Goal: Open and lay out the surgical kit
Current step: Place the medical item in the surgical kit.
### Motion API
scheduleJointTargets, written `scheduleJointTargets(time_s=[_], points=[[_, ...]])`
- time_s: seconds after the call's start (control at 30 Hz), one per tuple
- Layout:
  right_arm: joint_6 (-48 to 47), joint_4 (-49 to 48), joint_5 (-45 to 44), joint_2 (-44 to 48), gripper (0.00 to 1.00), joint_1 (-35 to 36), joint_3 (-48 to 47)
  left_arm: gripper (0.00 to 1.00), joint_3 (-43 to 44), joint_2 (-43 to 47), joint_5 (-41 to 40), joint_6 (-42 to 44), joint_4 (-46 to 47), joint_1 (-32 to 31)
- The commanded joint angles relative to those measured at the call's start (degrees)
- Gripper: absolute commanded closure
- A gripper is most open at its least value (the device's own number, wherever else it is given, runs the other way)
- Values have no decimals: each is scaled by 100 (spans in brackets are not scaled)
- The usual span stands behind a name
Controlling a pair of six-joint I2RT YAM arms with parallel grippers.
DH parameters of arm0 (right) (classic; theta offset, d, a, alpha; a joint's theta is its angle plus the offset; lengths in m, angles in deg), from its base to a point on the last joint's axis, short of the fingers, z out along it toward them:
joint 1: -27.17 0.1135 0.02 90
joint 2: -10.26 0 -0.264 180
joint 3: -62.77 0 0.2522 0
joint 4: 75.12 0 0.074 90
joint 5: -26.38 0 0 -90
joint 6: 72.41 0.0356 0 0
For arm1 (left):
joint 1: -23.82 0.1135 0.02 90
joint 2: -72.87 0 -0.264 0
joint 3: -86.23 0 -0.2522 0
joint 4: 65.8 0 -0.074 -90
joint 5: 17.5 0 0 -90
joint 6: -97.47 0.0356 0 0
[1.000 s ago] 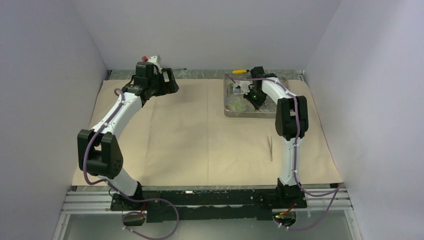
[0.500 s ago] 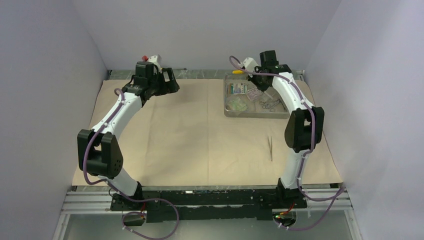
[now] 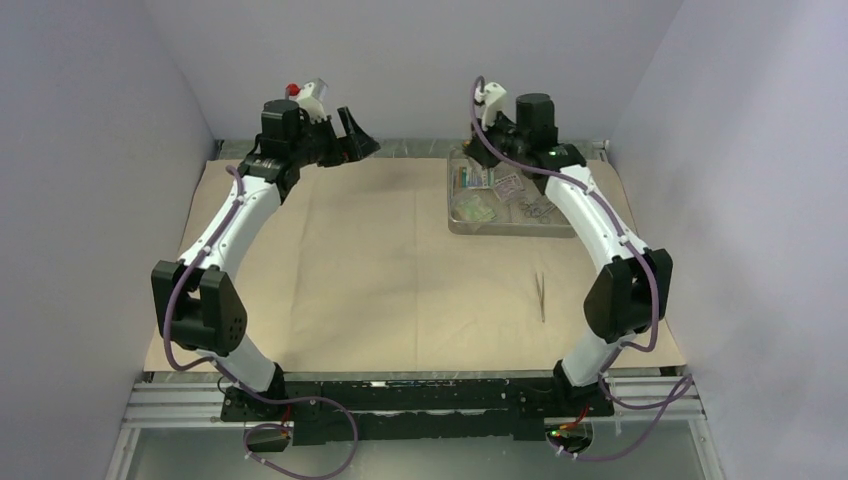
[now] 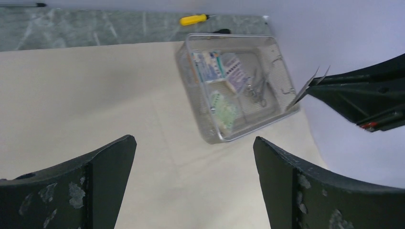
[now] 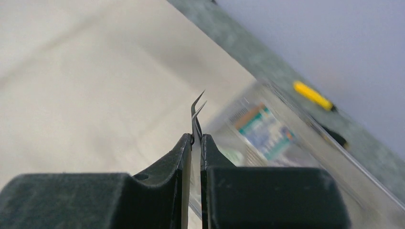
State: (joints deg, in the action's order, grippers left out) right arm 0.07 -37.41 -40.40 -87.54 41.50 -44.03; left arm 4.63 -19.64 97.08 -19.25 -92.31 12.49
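The beige wrap cloth [image 3: 380,260] lies spread flat over the table. At its back right stands the silver wire-mesh tray [image 3: 510,231], holding printed packets [image 4: 215,67] and scissor-handled clamps [image 4: 258,90]. My right gripper [image 5: 196,138] hangs above the tray's back edge, shut on thin curved-tip tweezers [image 5: 196,112] that stick out past its fingertips. The left wrist view shows the same tweezers [image 4: 308,88] in that gripper. Another pair of tweezers [image 3: 541,297] lies on the cloth in front of the tray. My left gripper [image 4: 193,139] is raised at the back left, open with nothing in it.
A yellow-and-black screwdriver [image 4: 195,19] lies on the grey strip behind the tray [image 4: 253,133]. Grey-violet walls close in the back and both sides. The cloth's creases run across its middle.
My right arm has lifted out of the tray and swung up and back with the tweezers. My left gripper has risen slightly and tipped toward the right.
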Motion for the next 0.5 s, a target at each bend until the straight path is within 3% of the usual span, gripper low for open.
scheduleJointTargets(time_s=[0.0,0.3,0.47], points=[[1542,-1698,480,237,98,680,59,1,-76,305,615,-708,632,-118],[1743,-1602,-95,-53,100,1800,-291,1,-444,703,894,-969,740,-304],[1974,-1421,-520,-190,100,2266,-367,1,-1139,1359,224,-1245,1036,-310]])
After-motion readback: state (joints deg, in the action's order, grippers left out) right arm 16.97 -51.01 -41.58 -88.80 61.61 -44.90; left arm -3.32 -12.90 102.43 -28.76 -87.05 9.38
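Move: The right hand holds the curved tweezers; the open left gripper they are being taken to is about 24 cm to its left, 1 cm nearer and 2 cm higher. The tray's middle is some 6 cm ahead of the right hand, 12 cm right and 23 cm below; the green packet is 2 cm ahead, 1 cm right and 24 cm below. From the left hand, the tweezers are roughly 25 cm right, 1 cm ahead and 2 cm below. Sweeping fast to its left, about 17 cm, while drawing back some 7 cm and rising a little, the right hand carries the tweezers off from over the tray towards the left gripper, its left side rolling up and the fingers swinging counter-clockwise. The left hand comes to meet it, about 5 cm back and 3 cm right, jaws still wide open, rolling slightly the other way. ##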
